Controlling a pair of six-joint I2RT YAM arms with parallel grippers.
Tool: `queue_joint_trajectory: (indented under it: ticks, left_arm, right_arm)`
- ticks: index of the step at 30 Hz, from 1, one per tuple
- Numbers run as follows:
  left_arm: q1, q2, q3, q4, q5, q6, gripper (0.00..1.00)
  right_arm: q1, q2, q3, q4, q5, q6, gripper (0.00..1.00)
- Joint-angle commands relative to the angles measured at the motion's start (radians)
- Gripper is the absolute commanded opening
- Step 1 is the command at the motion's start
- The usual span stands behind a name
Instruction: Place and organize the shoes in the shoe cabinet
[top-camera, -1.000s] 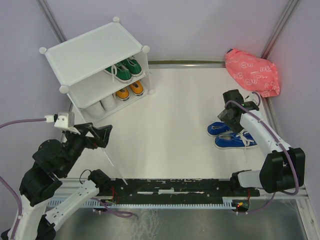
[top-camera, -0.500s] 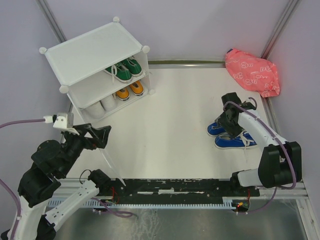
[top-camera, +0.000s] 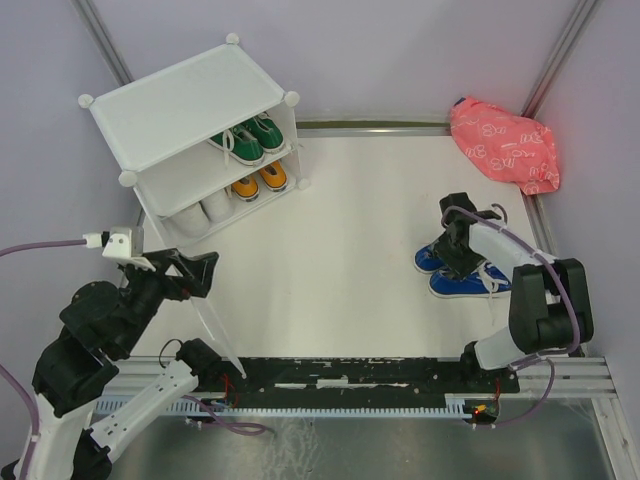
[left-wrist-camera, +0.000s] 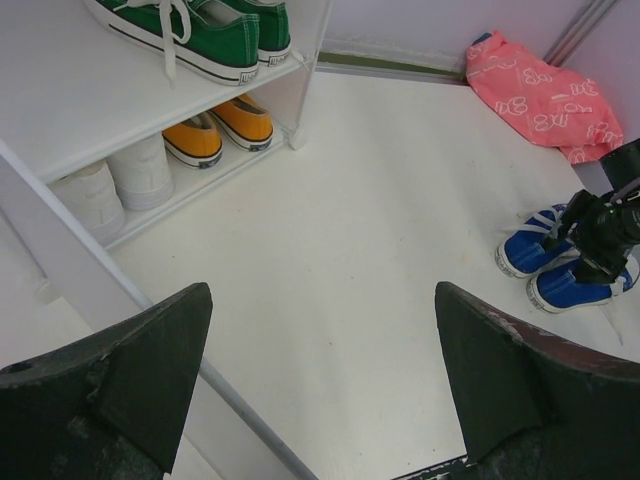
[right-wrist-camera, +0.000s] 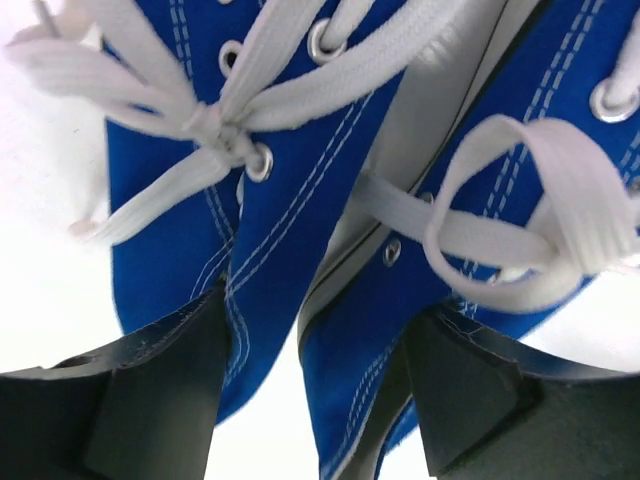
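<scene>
The blue shoes (top-camera: 462, 274) lie side by side at the right of the table. My right gripper (top-camera: 457, 250) is down on them. In the right wrist view it (right-wrist-camera: 312, 400) stands open, one finger against each blue shoe (right-wrist-camera: 270, 250), with their adjoining inner walls between the fingers and a narrow gap still showing between the two shoes. The white shoe cabinet (top-camera: 180, 105) stands at the back left, with green shoes (top-camera: 248, 140) on its shelf and orange shoes (top-camera: 260, 180) and white shoes (top-camera: 205, 212) below. My left gripper (top-camera: 195, 270) hovers open and empty near the cabinet's front corner.
A pink patterned bag (top-camera: 505, 145) lies in the back right corner. In the left wrist view a cabinet post (left-wrist-camera: 60, 260) is close to the left finger, and the blue shoes (left-wrist-camera: 550, 270) and the right arm (left-wrist-camera: 610, 225) sit far right. Metal rails edge the table.
My right gripper has dropped from above the blue shoes down onto them. The left arm has only shifted slightly.
</scene>
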Motion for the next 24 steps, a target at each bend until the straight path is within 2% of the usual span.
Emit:
queue_joint_trajectory:
  ticks: [1, 2, 5, 6, 7, 11, 14, 21, 24]
  left_arm:
    - [0.002, 0.001, 0.006, -0.132, -0.027, 0.000, 0.99]
    - [0.002, 0.002, 0.007, -0.136, -0.030, -0.001, 0.99]
    - [0.002, 0.002, 0.015, -0.148, -0.040, -0.004, 0.99]
    - [0.001, 0.004, 0.018, -0.153, -0.042, -0.004, 0.99]
    - [0.002, 0.006, 0.024, -0.155, -0.043, -0.004, 0.99]
    - [0.002, 0.012, 0.047, -0.156, -0.042, -0.004, 0.99]
    - [0.002, 0.010, 0.053, -0.148, -0.040, -0.007, 0.99]
    - [0.002, -0.004, 0.028, -0.132, -0.026, -0.024, 0.99]
    - [0.002, -0.009, 0.024, -0.127, -0.024, -0.027, 0.99]
  right_arm:
    - [-0.006, 0.070, -0.030, 0.114, 0.048, -0.015, 0.71]
    - [-0.006, 0.081, -0.037, 0.128, 0.051, -0.021, 0.61]
    - [-0.005, 0.077, -0.068, 0.179, 0.046, -0.059, 0.17]
    - [-0.001, 0.062, -0.080, 0.210, 0.043, -0.082, 0.06]
    - [0.006, 0.038, -0.090, 0.230, 0.045, -0.107, 0.02]
    - [0.103, -0.057, -0.062, 0.285, 0.096, -0.246, 0.02]
    - [0.253, -0.048, 0.044, 0.306, 0.114, -0.389, 0.02]
    - [0.559, 0.190, 0.362, 0.381, -0.023, -0.597, 0.02]
    - [0.681, 0.352, 0.551, 0.372, -0.057, -0.760, 0.02]
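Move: The right hand hangs open and nearly point-down over the pair of blue shoes. The far shoe's middle is about 4 cm ahead, the near one's about 4 cm back and 5 cm right, both some 2 cm lower. The pink bag lies roughly 27 cm ahead and 14 cm right, the orange shoes in the cabinet about 19 cm ahead and 46 cm left. From the left hand, the far shoe is some 16 cm ahead, 47 cm right and 33 cm below. The right hand's fingers pinch the two adjoining inner walls of the blue shoes together, one finger in each opening: it sinks about 2 cm while closing nearly shut. Keeping that grip, it then swings fast to the left towards the cabinet, some 23 cm, drifting forward and rising about 6 cm from its lowest point while turning roughly 60 degrees counter-clockwise. ##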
